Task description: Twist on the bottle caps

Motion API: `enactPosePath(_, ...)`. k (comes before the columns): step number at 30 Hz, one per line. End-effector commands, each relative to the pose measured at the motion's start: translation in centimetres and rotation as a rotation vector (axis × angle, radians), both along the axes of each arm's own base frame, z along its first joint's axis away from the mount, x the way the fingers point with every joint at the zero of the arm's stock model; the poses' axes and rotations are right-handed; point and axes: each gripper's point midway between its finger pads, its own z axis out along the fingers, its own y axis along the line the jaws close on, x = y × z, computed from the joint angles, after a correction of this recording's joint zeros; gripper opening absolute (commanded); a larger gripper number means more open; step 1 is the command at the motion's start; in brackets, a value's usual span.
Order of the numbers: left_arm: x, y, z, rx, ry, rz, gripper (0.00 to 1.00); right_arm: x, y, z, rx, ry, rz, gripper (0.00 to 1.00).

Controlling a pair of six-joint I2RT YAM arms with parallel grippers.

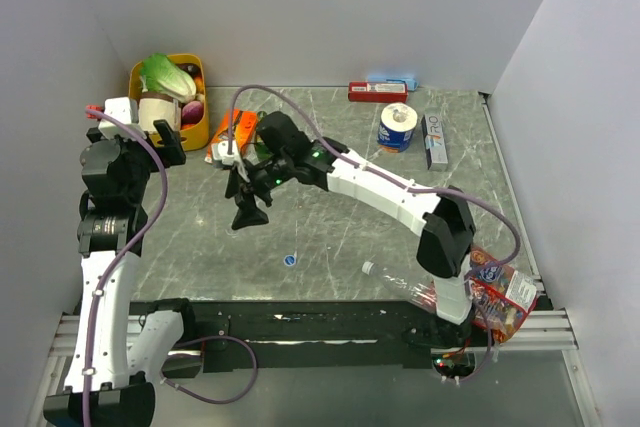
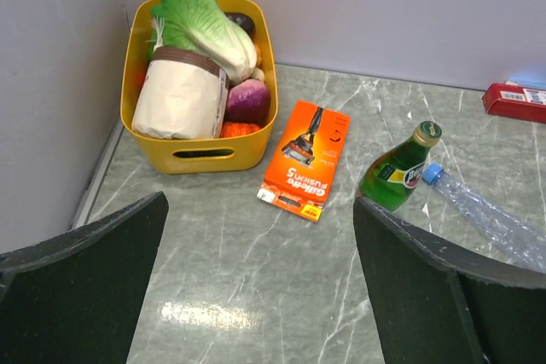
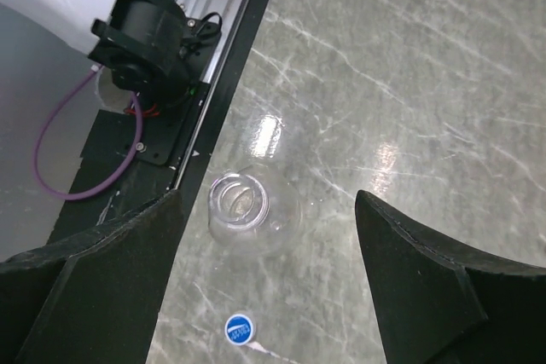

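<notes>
In the right wrist view a clear bottle (image 3: 247,210) shows its open, uncapped neck to the camera, and a loose blue cap (image 3: 240,328) lies on the table just beside it. My right gripper (image 3: 269,287) hangs open above them, holding nothing. From above, that gripper (image 1: 247,209) is left of centre, with the blue cap (image 1: 289,259) nearer the front edge. Another clear bottle (image 1: 398,283) lies by the right arm's base. In the left wrist view a further clear bottle (image 2: 495,223) lies flat with a blue cap (image 2: 433,173) on its neck. My left gripper (image 2: 256,296) is open and empty.
A yellow basket (image 2: 198,155) of vegetables sits in the far left corner, beside an orange razor pack (image 2: 305,159) and a green glass bottle (image 2: 394,175). A paper roll (image 1: 397,127), a red box (image 1: 377,91) and a snack bag (image 1: 505,297) lie on the right.
</notes>
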Motion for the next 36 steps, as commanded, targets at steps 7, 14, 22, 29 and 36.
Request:
enactPosePath(7,-0.5,-0.1,0.2,-0.026,-0.005,-0.002,0.96,-0.8,2.2,-2.8,-0.004,0.017,0.053,0.85)
enactPosePath(14,0.0,-0.6,-0.7,-0.028,0.018,-0.037,0.96,-1.4,1.6,-4.4,-0.035,0.034,0.08,0.6)
enactPosePath(22,0.2,-5.0,-2.8,0.013,0.012,-0.319,0.96,-0.2,-1.2,-2.4,-0.053,-0.024,0.011,0.23)
enactPosePath(29,-2.3,-12.3,-4.2,0.111,-0.039,-0.853,0.96,7.0,-11.6,4.5,-0.018,-0.031,-0.282,0.16)
enactPosePath(36,-4.4,-17.4,-5.1,0.0,-0.036,-1.217,0.96,10.1,-16.4,11.0,0.043,-0.034,-0.438,0.13)
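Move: Just below the right hand stands the clear bottle, its middle about 2 cm back, 2 cm left and 11 cm down. From that hand, the blue cap lies 6 cm back, 10 cm right; the green bottle stands 19 cm ahead, 4 cm right; the lying blue-capped bottle is 18 cm ahead, 20 cm right. From the left hand, the clear bottle is some 14 cm back, 16 cm right and 20 cm down. Sinking nearly 5 cm onto the clear bottle's upper part, the right hand closes its fingers around it, then carries it right, forward and up, ending some 17 cm right and 14 cm ahead of the grasp while turning clockwise. After a brief hold, the left hand, still open, swings about 13 cm right and 6 cm down towards the table's middle, turning some 50 degrees clockwise. ##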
